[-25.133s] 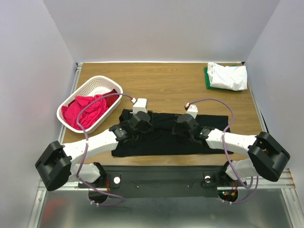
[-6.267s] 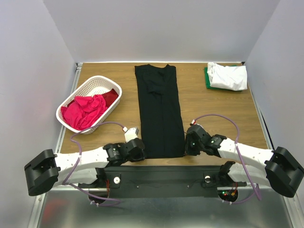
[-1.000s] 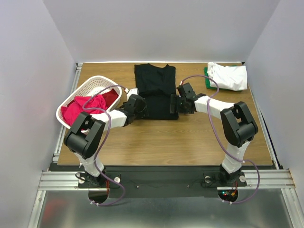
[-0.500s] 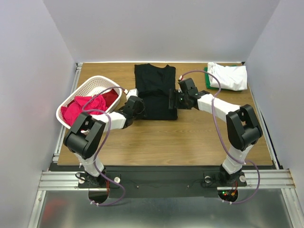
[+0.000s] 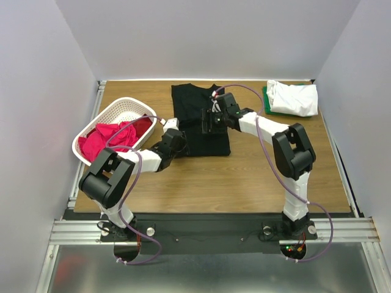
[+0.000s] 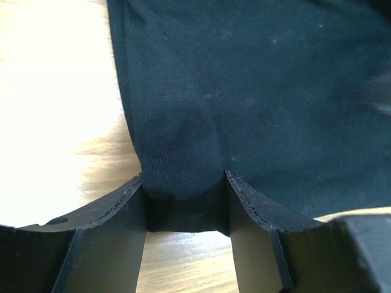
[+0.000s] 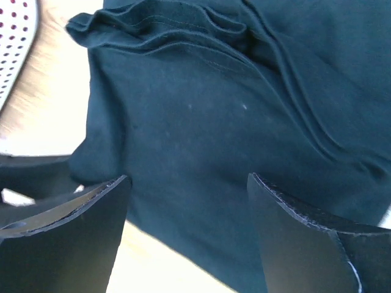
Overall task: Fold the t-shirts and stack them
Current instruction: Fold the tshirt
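The black t-shirt (image 5: 194, 104) lies folded into a short rectangle at the middle back of the table. My left gripper (image 5: 177, 138) is at its near left corner. In the left wrist view the gripper (image 6: 184, 183) is shut on the shirt's (image 6: 244, 79) bunched edge, with fabric filling the gap between the fingers. My right gripper (image 5: 206, 121) hovers over the middle of the shirt. It (image 7: 188, 180) is open wide, with only the flat cloth (image 7: 201, 122) below. A white t-shirt (image 5: 293, 97) rests on a green one (image 5: 266, 104) at the back right. Pink and red t-shirts (image 5: 107, 140) fill the basket.
The white lattice basket (image 5: 125, 102) stands at the left of the table, and its rim (image 7: 18, 49) shows at the right wrist view's top left. Both arms reach far out across the wooden table (image 5: 244, 177).
The right gripper has swung left from the shirt's right edge to over its middle. The left gripper has narrowed onto the near left corner, and that corner has bunched slightly.
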`<action>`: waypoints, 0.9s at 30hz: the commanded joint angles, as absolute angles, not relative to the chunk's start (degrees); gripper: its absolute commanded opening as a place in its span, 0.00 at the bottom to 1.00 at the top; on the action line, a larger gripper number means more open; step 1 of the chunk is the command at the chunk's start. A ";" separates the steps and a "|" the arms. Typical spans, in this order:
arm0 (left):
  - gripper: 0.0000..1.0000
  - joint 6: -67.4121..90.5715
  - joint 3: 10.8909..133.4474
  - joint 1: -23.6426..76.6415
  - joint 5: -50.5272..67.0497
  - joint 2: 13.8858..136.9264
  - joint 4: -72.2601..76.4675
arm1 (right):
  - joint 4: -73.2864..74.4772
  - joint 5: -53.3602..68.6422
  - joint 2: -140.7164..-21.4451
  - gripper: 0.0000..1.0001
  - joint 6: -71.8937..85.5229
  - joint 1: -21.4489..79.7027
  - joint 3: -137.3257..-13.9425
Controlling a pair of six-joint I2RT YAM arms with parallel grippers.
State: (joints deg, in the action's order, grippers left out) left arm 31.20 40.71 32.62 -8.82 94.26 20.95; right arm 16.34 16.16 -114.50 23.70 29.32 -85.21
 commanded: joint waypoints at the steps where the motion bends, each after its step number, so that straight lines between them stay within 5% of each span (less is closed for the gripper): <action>1: 0.60 32.69 36.39 34.71 -4.75 96.33 9.40 | 15.38 19.51 -117.76 0.82 23.12 29.97 -89.47; 27: 0.60 36.56 31.73 38.67 -3.43 94.57 9.14 | 15.47 0.53 -134.12 0.83 20.30 29.62 -111.09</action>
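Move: Some 7 cm ahead of the right hand, 3 cm to its left and 6 cm below lies the middle of the crosswise folded edge of the t-shirt; the shirt's far end is about 18 cm ahead and 3 cm left. From the left hand, which already holds the near left corner, that folded edge lies 12 cm ahead and 5 cm right, the near right corner 2 cm back and 16 cm right, the basket 6 cm ahead and 24 cm left. Dropping about 3.5 cm towards the black t-shirt, the right hand then sweeps some 9 cm forward, low over the cloth, bringing its still wide-spread fingers up to the folded edge, the fingers lifting slightly. Meanwhile the left hand keeps the near left corner between its part-open fingers and drags it about 4 cm back and to the right. ##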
